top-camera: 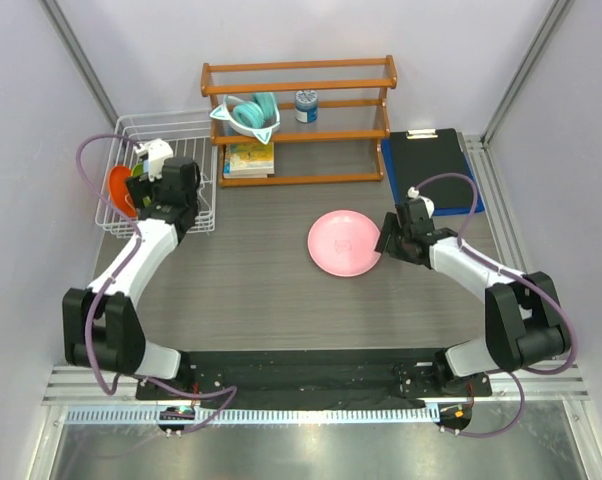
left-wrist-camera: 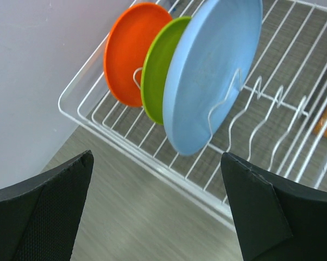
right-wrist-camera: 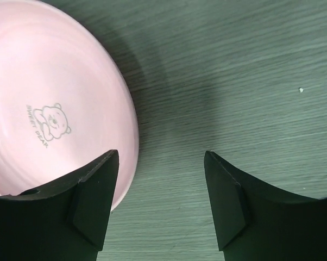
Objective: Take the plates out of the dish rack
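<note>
The pink plate (top-camera: 344, 243) (right-wrist-camera: 49, 103) lies flat on the table, right of centre. My right gripper (top-camera: 389, 238) (right-wrist-camera: 161, 163) hangs open just at its right rim, one finger over the rim, nothing gripped. In the white wire dish rack (top-camera: 121, 128) (left-wrist-camera: 152, 163) at the back left, three plates stand upright in the tines: orange (left-wrist-camera: 132, 51), lime green (left-wrist-camera: 159, 70) and light blue (left-wrist-camera: 215, 70). My left gripper (top-camera: 146, 195) (left-wrist-camera: 157, 179) is open wide just outside the rack's near rim, facing those plates and touching none.
An orange-brown wooden shelf (top-camera: 301, 120) stands at the back, holding a teal eared bowl (top-camera: 249, 115), a small can (top-camera: 306, 106) and a book (top-camera: 249, 160). A black clipboard on a blue mat (top-camera: 428, 170) lies at the back right.
</note>
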`<state>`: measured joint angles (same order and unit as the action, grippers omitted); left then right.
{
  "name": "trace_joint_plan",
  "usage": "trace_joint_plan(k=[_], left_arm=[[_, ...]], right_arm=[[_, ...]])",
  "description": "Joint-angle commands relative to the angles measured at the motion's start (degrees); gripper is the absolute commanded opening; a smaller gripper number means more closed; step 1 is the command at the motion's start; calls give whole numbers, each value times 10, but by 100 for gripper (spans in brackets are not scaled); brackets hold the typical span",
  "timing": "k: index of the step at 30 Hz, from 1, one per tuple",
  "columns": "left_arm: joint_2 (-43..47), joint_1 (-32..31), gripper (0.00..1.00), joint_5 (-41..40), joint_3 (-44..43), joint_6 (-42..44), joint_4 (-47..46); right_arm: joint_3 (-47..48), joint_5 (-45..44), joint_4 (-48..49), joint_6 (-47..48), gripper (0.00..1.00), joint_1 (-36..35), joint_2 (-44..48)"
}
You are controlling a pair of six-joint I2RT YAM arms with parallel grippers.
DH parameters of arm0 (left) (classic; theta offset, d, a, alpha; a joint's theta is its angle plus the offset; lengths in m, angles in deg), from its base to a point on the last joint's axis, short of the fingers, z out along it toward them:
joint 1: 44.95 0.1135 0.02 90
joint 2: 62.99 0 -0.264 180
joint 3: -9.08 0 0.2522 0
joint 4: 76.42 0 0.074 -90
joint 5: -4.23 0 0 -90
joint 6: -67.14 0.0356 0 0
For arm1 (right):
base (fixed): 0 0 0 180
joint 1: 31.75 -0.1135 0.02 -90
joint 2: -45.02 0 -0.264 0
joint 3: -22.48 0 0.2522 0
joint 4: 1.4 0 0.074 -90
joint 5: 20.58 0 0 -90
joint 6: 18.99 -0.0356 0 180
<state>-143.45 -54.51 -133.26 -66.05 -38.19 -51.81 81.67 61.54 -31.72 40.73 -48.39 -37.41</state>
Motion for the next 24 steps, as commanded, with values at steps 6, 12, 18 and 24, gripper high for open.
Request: trace_joint_plan(k=[6,12,18,24], left_arm=[[-115,53,90,28,-103,7,-52],[-157,72,79,40,-116,7,-58],[-168,84,67,46,-121,-3,-46],[-164,84,21,37,-123,-1,-38]], right_arm=[[41,-19,-7,29,70,1,9],[55,-14,-6,31,70,2,-13],[58,-9,-2,31,70,3,-28],[52,-6,4,29,70,3,-34]])
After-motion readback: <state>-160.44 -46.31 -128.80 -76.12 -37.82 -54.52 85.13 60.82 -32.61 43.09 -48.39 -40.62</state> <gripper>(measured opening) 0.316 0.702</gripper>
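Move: From the left hand, the blue plate stands in the dish rack about 13 cm ahead and 4 cm to the left, its middle some 8 cm lower. The green plate is next to it, roughly 4 cm farther left and 2 cm nearer, with the orange plate about 5 cm left of the green one. From the right hand, the blue plate is some 53 cm to the left, 16 cm ahead and 9 cm higher. Forward first, about 6 cm and quickly, then sinking some 4–5 cm while drifting as much to the left, the left hand brings its open fingers onto the near rim of the blue plate, tipping down about 5 degrees. One finger goes in on the green plate's side, the other on the open side, and they close from wide open to about a third. ##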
